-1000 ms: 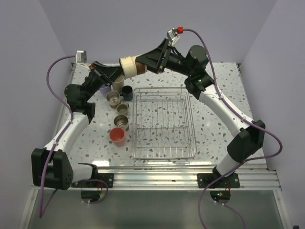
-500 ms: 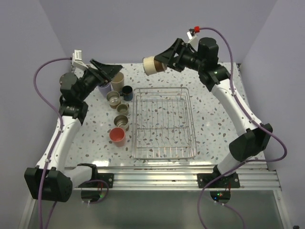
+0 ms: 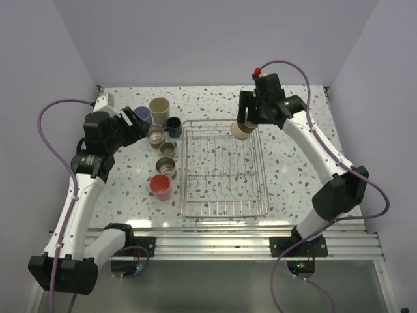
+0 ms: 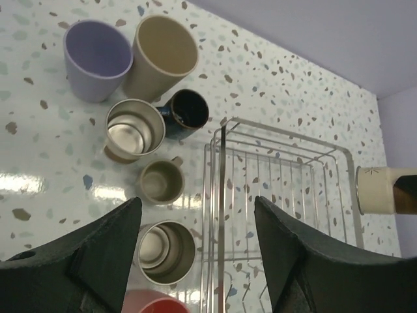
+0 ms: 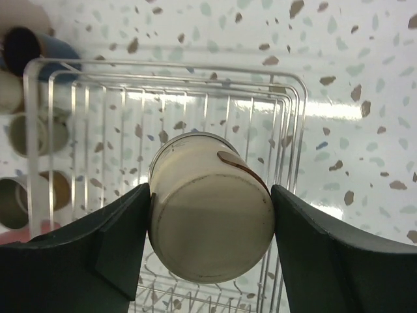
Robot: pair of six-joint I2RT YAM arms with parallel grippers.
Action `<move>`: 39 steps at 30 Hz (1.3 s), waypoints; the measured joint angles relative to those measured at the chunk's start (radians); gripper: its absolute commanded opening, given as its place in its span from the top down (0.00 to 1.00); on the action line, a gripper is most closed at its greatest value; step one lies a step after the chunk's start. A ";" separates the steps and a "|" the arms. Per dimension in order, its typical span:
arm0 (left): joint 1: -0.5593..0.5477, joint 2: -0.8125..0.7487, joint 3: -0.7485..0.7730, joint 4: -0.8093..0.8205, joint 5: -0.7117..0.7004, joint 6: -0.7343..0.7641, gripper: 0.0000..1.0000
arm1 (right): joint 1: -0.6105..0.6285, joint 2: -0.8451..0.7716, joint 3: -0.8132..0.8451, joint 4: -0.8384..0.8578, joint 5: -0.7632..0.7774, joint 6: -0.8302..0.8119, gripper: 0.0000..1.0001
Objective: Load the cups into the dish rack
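My right gripper [image 3: 245, 126] is shut on a cream steel cup [image 3: 242, 132] and holds it tilted over the far right corner of the dish rack [image 3: 185, 171]. In the right wrist view the cup's base [image 5: 210, 225] fills the gap between the fingers [image 5: 120, 244], above the rack wires [image 5: 163, 64]. My left gripper [image 3: 133, 124] hangs open and empty over the cups left of the rack. Its wrist view shows the lavender [image 4: 96, 68], beige [image 4: 163, 55], dark blue [image 4: 189, 111], steel [image 4: 132, 129], small tan [image 4: 159, 181], nested steel [image 4: 166, 252] and coral [image 4: 153, 303] cups.
The cups stand in a cluster along the rack's left side, from the beige tumbler [image 3: 159, 107] at the back to the coral cup [image 3: 160, 186] in front. The rack [image 4: 280, 189] holds nothing. Walls close the table on three sides.
My left gripper let go of the cream cup, opened and drew back to the left. The right arm swung the cup right and down over the rack's far corner.
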 measured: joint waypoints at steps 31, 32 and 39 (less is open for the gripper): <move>0.000 -0.046 -0.201 -0.059 -0.016 0.072 0.29 | 0.068 0.299 -0.109 0.131 0.272 -0.061 1.00; 0.000 -0.044 -0.201 -0.057 -0.016 0.073 0.29 | 0.071 0.304 -0.108 0.136 0.285 -0.063 1.00; 0.000 -0.022 -0.201 -0.035 -0.015 0.089 0.29 | 0.075 0.319 -0.098 0.139 0.322 -0.071 0.75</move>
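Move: The right hand already holds the cream cup by its base end; the place it goes to, the dish rack's far right corner, lies about 4 cm ahead, 1 cm to the right and some 18 cm below. The rack's middle is about 8 cm back and 6 cm left of that hand, the dark blue mug roughly 10 cm ahead and 24 cm left. From the empty left hand, the near steel cup lies 2 cm back, 4 cm right and about 23 cm below, the small grey cup 7 cm ahead and 4 cm right. Keeping its grip on the cream cup, the right hand lowers it mouth first about 15 cm into the far right corner of the rack, easing some 4 cm forward and rolling about 20 degrees (its left side dropping) so that the fingers point more steeply down, and nearly stops at the bottom. Meanwhile the open, empty left hand sinks some 9 cm towards the near cups, backing nearly 4 cm early on before creeping a little forward, and tips its fingers about 10 degrees further down. ##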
